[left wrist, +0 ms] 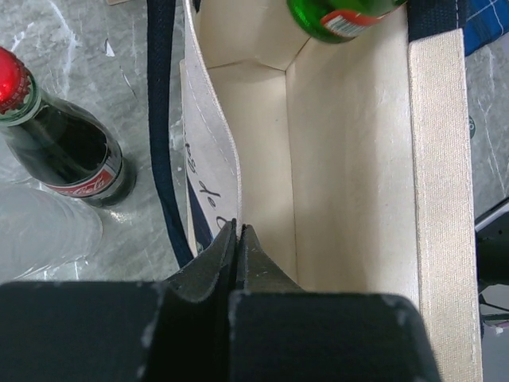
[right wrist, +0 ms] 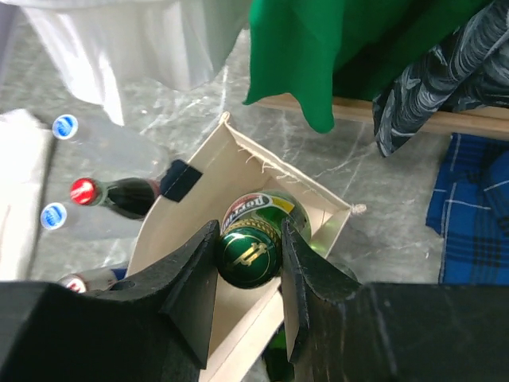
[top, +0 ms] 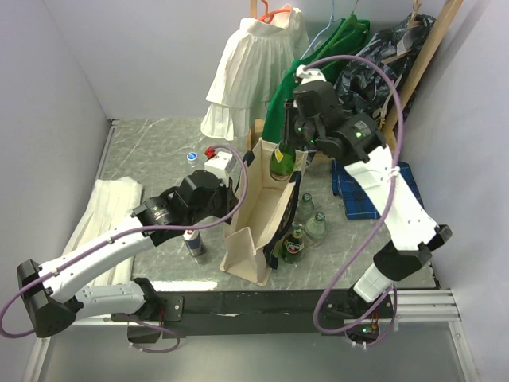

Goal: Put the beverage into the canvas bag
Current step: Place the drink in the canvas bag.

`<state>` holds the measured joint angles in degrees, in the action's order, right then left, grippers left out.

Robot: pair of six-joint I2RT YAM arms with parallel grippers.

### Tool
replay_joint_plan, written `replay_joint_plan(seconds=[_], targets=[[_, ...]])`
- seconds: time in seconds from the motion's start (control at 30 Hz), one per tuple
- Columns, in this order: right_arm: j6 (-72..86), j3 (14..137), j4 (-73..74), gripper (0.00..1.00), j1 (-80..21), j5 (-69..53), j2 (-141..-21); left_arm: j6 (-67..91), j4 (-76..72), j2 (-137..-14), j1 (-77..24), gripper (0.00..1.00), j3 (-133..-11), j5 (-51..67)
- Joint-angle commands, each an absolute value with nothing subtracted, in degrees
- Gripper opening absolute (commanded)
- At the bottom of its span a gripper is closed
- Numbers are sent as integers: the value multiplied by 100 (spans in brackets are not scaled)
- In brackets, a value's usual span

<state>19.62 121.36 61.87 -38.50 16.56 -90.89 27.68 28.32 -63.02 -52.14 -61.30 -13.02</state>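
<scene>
The beverage is a green glass bottle with a green cap. It hangs upright over the open mouth of the cream canvas bag. My right gripper is shut on its cap and neck, with the bottle's body below the fingers inside the bag's rim. In the left wrist view the bottle's base shows at the top of the bag's mouth. My left gripper is shut on the bag's left wall, and the bare inside of the bag shows beyond it.
A dark cola bottle with a red cap stands left of the bag, near a can. Up to three more bottles stand to the bag's right. A white folded cloth lies far left, a blue plaid cloth right, hanging clothes behind.
</scene>
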Motion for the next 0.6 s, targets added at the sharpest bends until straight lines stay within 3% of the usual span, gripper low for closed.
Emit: replay_joint_plan(seconds=[0.0,0.57], targets=[[1943,12296,4984,0,-4034,2135,-9131,2813,2891,-6398,-5247,1,-6416,-1397],[2259,10275,3639,0,-4342,2460,-8789,2689,2944,-6319,-5256,1,-6399,-1125]])
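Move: Right hand holds the green drink bottle by its neck; the canvas bag's middle lies about 8 cm back, 6 cm left and 26 cm below it, its far end almost underneath. The cola bottle stands 18 cm left and about level fore-and-aft. Outside the bag, to the right, the dark green bottle is 15 cm back and 3 cm right. The left hand is at the bag's left rim, with the bag's middle 8 cm right, 1 cm ahead and 11 cm below. Lower the right hand about 10 cm, first easing some 4 cm left and slightly forward over the far part of the canvas bag, then dropping faster and nearly straight down through its mouth. Keep the fingers closed on the bottle's neck, base hanging down. Hold the left gripper still, shut on the bag's left rim to steady it. ##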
